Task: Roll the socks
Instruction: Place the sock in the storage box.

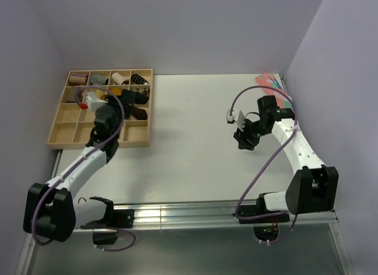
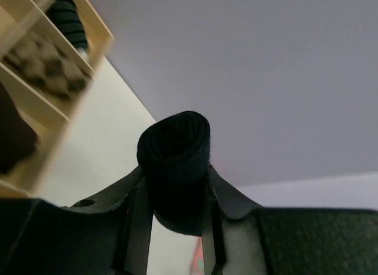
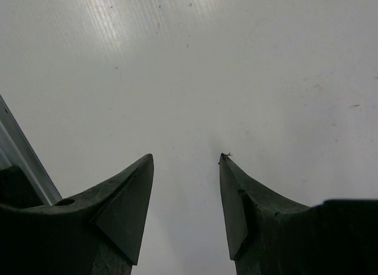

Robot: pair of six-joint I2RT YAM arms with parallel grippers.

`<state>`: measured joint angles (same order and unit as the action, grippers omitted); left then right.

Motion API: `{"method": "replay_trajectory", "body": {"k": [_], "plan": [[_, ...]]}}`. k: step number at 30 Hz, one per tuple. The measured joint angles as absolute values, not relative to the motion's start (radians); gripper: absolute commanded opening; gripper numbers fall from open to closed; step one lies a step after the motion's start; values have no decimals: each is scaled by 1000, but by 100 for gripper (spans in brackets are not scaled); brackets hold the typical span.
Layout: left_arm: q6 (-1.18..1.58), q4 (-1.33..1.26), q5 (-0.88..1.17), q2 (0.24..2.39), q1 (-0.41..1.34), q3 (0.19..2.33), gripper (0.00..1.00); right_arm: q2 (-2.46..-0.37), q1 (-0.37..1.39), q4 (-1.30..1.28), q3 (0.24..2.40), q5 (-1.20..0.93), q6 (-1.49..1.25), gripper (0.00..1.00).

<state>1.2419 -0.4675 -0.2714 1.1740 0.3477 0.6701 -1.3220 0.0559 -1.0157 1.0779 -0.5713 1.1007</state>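
Note:
My left gripper is shut on a rolled black sock, a stubby bundle standing up between the jaws. In the top view this gripper hovers with the roll over the right side of the wooden compartment tray. My right gripper is open and empty, pointing down at the bare white table. In the top view it sits right of the table's middle.
The tray's wall holds several other rolled socks in its back compartments. A coral-pink spotted sock lies at the table's far right corner. Purple walls close in the table on three sides.

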Motion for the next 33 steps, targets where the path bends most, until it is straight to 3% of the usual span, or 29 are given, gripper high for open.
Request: {"method": "replay_trajectory", "body": {"k": [5,12,21,33], "plan": [[1173,-450,-56,1293,11,754,0,-1360,48,-1013,1098,-600,1113,54],[1153,-516,138,1557,-232,805,0,-1423,40,-1003,1095,-612,1139,54],[1144,-532,194,1714,-379,873,0,-1472,38,-986,1064,-615,1170,53],[1106,-486,265,1902,-423,1056,0,-1486,38,-984,1054,-616,1178,53]]}}
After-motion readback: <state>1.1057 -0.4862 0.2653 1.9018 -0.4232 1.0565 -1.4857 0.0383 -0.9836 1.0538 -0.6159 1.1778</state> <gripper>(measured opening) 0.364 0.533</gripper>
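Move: The left hand holds the rolled black sock over the storage box's right part; its empty compartment, third row from the far side and second from the left, lies about 16 cm ahead, 26 cm left and 25 cm below. In that row the white roll lies 11 cm to the compartment's right and the dark brown roll 25 cm; the yellow sock is one row farther out. From the right hand, the compartment is roughly 29 cm ahead, 80 cm left and 11 cm lower. Keeping its pinch on the rolled black sock, the left hand sweeps quickly left across the box, about 27 cm, reaching some 12 cm forward and sinking 15 towards the empty compartment beside the white roll, while its fingers tip down nearly 20 degrees and turn slightly counter-clockwise. The descent pauses late, then resumes; the empty right hand sinks about 4 cm over bare table. ##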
